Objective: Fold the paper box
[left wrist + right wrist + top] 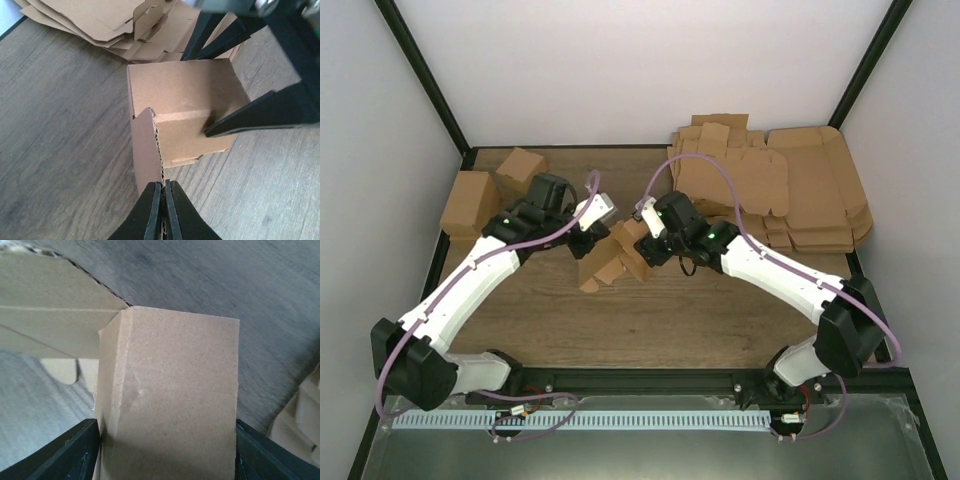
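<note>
The paper box is a partly folded brown carton standing mid-table between both arms. In the left wrist view its folded body lies ahead, and one upright flap runs back into my left gripper, which is shut on that flap's corrugated edge. My right gripper straddles a wide folded panel, one finger on each side, but it is not yet shut on the box. From the top, the left gripper holds the box's left side and the right gripper is around its right side.
A big heap of flat brown cardboard sheets fills the back right corner. Two folded brown cartons stand at the back left. Bare wooden table lies in front of the box, and black frame posts line the sides.
</note>
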Robot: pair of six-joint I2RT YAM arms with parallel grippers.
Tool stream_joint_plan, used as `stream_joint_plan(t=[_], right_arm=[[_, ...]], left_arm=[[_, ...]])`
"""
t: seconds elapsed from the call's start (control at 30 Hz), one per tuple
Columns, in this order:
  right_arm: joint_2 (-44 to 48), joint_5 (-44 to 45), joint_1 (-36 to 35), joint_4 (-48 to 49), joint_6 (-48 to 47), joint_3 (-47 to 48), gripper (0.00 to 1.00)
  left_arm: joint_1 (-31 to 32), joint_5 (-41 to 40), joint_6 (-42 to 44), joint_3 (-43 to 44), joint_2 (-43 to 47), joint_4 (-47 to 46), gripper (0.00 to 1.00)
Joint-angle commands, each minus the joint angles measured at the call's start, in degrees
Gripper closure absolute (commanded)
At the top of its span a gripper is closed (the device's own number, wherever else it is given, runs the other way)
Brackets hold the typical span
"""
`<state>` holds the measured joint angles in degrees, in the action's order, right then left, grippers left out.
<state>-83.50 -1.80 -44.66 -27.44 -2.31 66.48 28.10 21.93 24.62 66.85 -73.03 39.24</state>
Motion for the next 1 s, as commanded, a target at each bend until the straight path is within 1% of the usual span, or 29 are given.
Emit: stream_joint_plan(t=[0.0, 0.3, 0.37, 0.43, 0.5, 0.6, 0.63, 0.8, 0.97], right_arm=[[-3.15, 7.08, -2.70, -0.52, -2.40, 3.79, 0.29], [-4.75, 13.09, -3.68, -1.12, -2.53, 3.99, 0.31], [-4.57, 13.98, -3.61, -0.68, -2.04, 3.78, 0.32], [-4.41, 14.53, -3.67, -0.36, -1.40, 3.66, 0.34], [-4.30, 14.61, -3.70, 0.10, -0.58, 3.41, 0.37], [-4.62, 14.66, -3.63, 0.26, 0.89, 3.16, 0.42], [-4.79, 14.64, -3.59, 0.28, 1.35, 2.95, 0.45], [-4.93, 12.54, -3.21, 1.98, 3.17, 0.31, 0.48], [-2.74, 5.19, 1.00, 6.25, 6.32, -4.72, 0.50]], left_arm=[[0.20, 5.86, -1.47, 3.84, -2.09, 0.70, 0.96], [0.20, 8.21, -5.72, 8.89, -4.46, 2.43, 0.95], [0.20, 8.28, -7.29, 9.98, -4.59, 2.33, 0.92], [0.20, 8.22, -8.85, 11.11, -4.62, 2.28, 0.84], [0.20, 7.91, -9.80, 11.90, -4.10, 1.99, 0.69], [0.20, 6.46, -12.48, 11.99, -2.07, 0.93, 0.52], [0.20, 5.50, -14.03, 12.03, -1.26, 0.65, 0.49], [0.20, 3.78, -17.99, 14.37, 1.48, 3.29, 0.39], [0.20, 0.59, -20.77, 12.60, 6.09, 4.81, 0.27]])
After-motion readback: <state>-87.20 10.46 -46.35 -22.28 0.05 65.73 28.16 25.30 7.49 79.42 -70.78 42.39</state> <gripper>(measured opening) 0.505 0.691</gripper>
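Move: The left hand has its shut fingers on the upper edge of the paper box's side panel, whose middle hangs about 6 cm below and within a centimetre or so to the right and ahead. From that hand the box's end is about 8 cm right, 1 cm ahead and 5 cm lower; the small box is some 20 cm left, 25 cm ahead. The right hand straddles the box's end, centred roughly 2 cm ahead, 2 cm left and 3 cm below it. Letting go of the side panel's edge, the left fingers spread wide as the hand, after easing about 2 cm right, climbs some 10 cm away from the box, the fingertips tilting up about 15 degrees to point less steeply. The right hand keeps the box's end between its fingers, draws them partly closed on it, and carries it roughly 3 cm forward and slightly down. ##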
